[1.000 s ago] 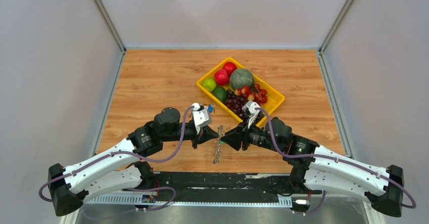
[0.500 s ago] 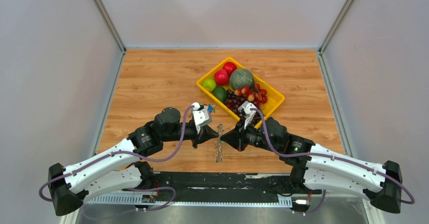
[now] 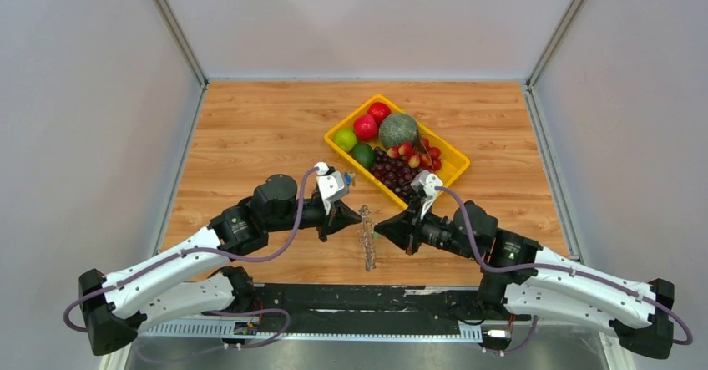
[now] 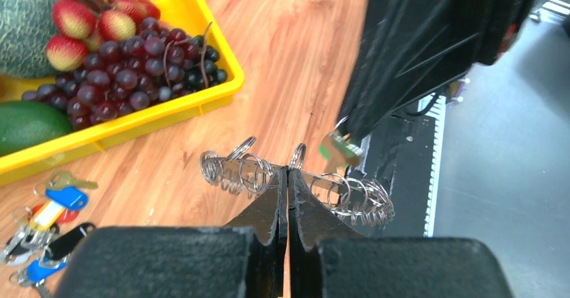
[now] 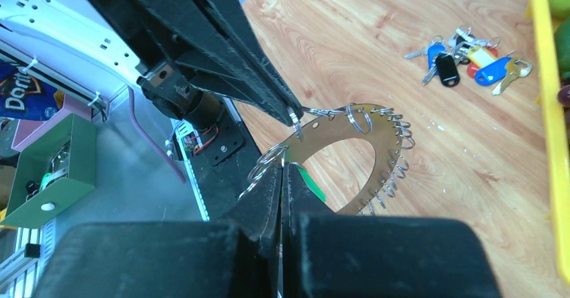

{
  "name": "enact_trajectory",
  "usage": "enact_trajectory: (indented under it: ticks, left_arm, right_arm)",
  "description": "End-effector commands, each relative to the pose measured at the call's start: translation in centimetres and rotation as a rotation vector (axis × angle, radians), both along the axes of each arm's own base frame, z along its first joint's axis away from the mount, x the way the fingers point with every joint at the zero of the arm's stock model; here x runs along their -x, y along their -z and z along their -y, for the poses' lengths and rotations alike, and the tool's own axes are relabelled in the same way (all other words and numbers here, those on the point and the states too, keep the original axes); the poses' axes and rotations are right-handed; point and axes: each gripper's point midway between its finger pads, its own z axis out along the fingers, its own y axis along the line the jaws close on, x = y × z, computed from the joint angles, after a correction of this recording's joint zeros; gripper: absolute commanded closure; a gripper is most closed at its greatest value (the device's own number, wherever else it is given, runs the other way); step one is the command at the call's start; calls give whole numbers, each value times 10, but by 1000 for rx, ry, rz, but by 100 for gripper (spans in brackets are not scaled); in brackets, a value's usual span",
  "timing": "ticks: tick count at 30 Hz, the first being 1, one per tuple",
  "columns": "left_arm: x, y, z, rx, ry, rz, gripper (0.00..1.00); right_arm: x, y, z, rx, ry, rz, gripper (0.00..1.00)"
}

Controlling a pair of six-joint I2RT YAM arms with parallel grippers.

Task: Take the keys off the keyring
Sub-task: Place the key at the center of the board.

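The keyring [image 3: 367,238] is a flat silver hoop held upright off the table between my two arms, edge-on from above. Small silver pieces hang densely round its rim; close up they look like wire loops [image 4: 235,173]. A green tag [image 5: 310,183] hangs from my right gripper. My left gripper [image 4: 288,171] is shut on the hoop's rim [image 3: 355,218]. My right gripper [image 5: 282,167] is shut on the green tag's small ring.
A yellow tray [image 3: 462,168] behind the grippers holds a melon [image 3: 398,129], grapes [image 4: 134,76] and other fruit. A small bunch of coloured keys [image 5: 470,59] lies on the wood near the tray [image 4: 47,210]. The table's black front edge [image 3: 367,295] runs just below the keyring.
My right gripper has closed onto the green tag's ring and its arm has shifted right. The keyring has moved slightly right and nearer. The left gripper has kept its grip.
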Motion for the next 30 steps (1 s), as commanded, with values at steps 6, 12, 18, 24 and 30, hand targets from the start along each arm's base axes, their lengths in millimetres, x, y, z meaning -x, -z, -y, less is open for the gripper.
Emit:
enact_trajectory:
  ticks: [6, 12, 18, 24, 30]
  left_arm:
    - [-12, -8, 4, -9, -67, -61, 100]
    - [-10, -8, 7, 8, -54, -65, 100]
    - [-35, 10, -13, -46, -228, -42, 100]
    - [-54, -14, -58, -22, -451, 39, 100]
    - [-60, -31, -120, -91, -656, 125, 100]
  right_arm:
    - [-3, -14, 16, -15, 35, 74, 100]
    - [-12, -17, 24, -38, 108, 86, 100]
    - [-36, 1, 36, -32, 289, 16, 100]
    - [-61, 17, 15, 109, 362, 21, 100]
    - [-103, 41, -30, 288, 420, 72, 100]
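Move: The pile of tagged keys near the board's centre lies about 17 cm ahead of the right hand, 9 cm to its left and 22 cm below. The keyring, pinched in the left hand, is roughly 2 cm to the right hand's left, level fore-and-aft and slightly lower. The fruit tray's middle is some 24 cm ahead and 7 cm right, about 21 cm down. From the left hand the pile is about 15 cm ahead, 6 cm left, 23 cm below. Still pinching the green-tagged key, the right hand first backs some 3 cm rightward from the keyring, then swings forward about 7 cm and down towards the key pile, easing back left as its fingers tip down and turn clockwise. The left hand keeps its grip on the keyring; after a small dip it carries it some 8 cm left and partly forward, turning counter-clockwise. ##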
